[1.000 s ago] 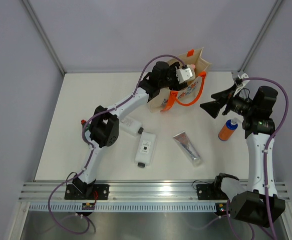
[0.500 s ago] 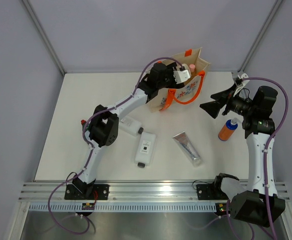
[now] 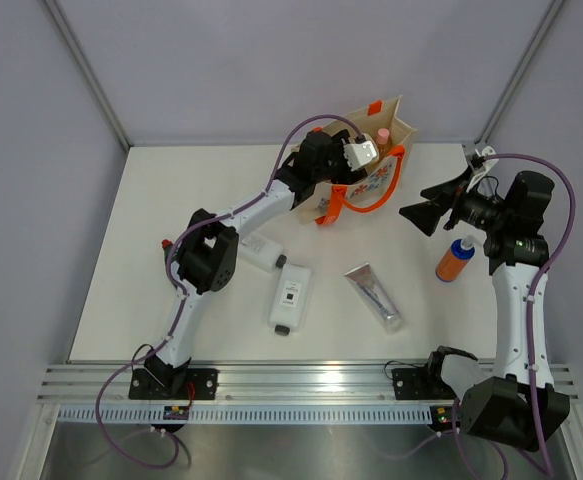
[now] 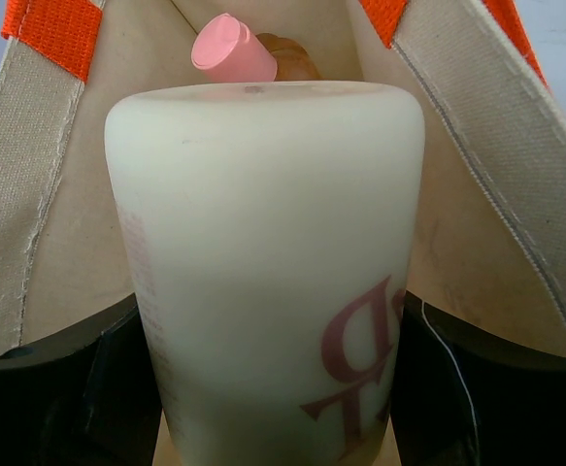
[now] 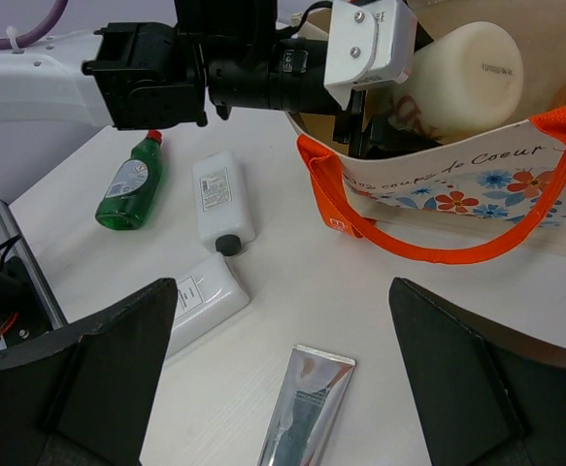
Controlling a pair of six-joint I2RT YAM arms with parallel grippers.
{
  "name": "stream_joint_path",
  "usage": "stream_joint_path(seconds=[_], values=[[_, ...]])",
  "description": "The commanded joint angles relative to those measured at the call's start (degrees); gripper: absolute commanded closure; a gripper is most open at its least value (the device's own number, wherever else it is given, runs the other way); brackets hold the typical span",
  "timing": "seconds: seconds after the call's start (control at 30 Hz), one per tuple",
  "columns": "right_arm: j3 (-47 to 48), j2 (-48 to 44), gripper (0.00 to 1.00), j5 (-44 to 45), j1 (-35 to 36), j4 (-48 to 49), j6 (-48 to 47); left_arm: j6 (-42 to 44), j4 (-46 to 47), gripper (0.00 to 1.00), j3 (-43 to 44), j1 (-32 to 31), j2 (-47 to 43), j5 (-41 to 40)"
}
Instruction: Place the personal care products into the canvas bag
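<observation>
The canvas bag (image 3: 395,112) stands at the back of the table with its mouth open. My left gripper (image 3: 357,156) is shut on the beige bottle (image 4: 273,252) and holds it in the bag's mouth, between the cloth walls (image 4: 64,204). The beige bottle (image 5: 467,76) also shows in the right wrist view, above the bag's floral side (image 5: 457,189). The tan bottle's pink cap (image 4: 232,49) lies inside the bag. On the table are two white bottles (image 3: 290,298) (image 3: 260,252), the silver tube (image 3: 374,296) and the orange blue-capped bottle (image 3: 455,259). The green bottle (image 5: 130,183) lies flat. My right gripper (image 3: 426,215) is open and empty, right of the bag.
The bag's orange handle (image 5: 428,248) hangs down onto the table in front of it. My left arm (image 3: 241,215) stretches over the white bottles and hides most of the green bottle from above. Grey walls close off the table at the back and sides.
My left gripper has shifted slightly left with the beige bottle at the bag's mouth. The right arm has not moved.
</observation>
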Motion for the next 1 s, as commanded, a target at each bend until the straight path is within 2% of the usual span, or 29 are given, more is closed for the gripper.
stream_joint_path(seconds=[0.0, 0.03, 0.07, 0.1, 0.5, 0.53, 0.6, 0.97], values=[[0.68, 0.32, 0.01, -1.38, -0.49, 1.37, 0.34, -1.80, 10.04, 0.37, 0.24, 0.73, -0.98, -0.08], [0.68, 0.32, 0.00, -1.56, -0.49, 1.28, 0.26, -2.50, 10.21, 0.35, 0.33, 0.82, -1.16, -0.34], [0.68, 0.41, 0.01, -1.64, -0.49, 1.11, 0.00, -2.85, 10.13, 0.27, 0.51, 0.82, -1.33, -0.51], [0.68, 0.41, 0.00, -1.64, -0.49, 1.02, -0.09, -3.03, 10.21, 0.24, 0.68, 0.82, -1.42, -0.69], [0.68, 1.03, 0.01, -1.73, -0.57, 0.23, -0.80, -7.69, 10.04, 0.18, 2.18, 1.79, -4.85, -1.22], [0.77, 1.11, 0.01, -1.65, -0.58, 0.23, -0.88, -7.86, 10.04, 0.08, 2.18, 1.79, -5.20, -1.31], [0.86, 1.12, 0.01, -1.64, -0.75, 0.14, -1.06, -7.95, 9.60, 0.04, 2.00, 1.79, -5.38, -1.22], [0.77, 1.55, 0.00, -1.73, -1.37, -0.12, -1.50, -9.88, 8.98, 0.01, 2.44, 1.79, -6.52, 0.18]])
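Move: The cream bottle is already in the left fingers inside the mouth of the canvas bag, whose middle lies about 8 cm below that hand, some 3 cm to its left and level with it fore and aft. The pink-capped bottle in the bag is roughly 6 cm ahead, 5 cm right and 9 cm down; the nearer white bottle lies 20 cm back, 26 cm left and 17 cm down. From the right hand, the bag is about 24 cm ahead, 9 cm left and 19 cm down. The cream bottle is let go into the canvas bag: the left hand stays almost in place with a slight roll while its fingers spread from their grip to wide open. Then the empty hand rises about 4.5 cm, away from the bag floor, easing slightly forward and left, its fingertips tipping up within a turn of roughly 10 degrees overall. ##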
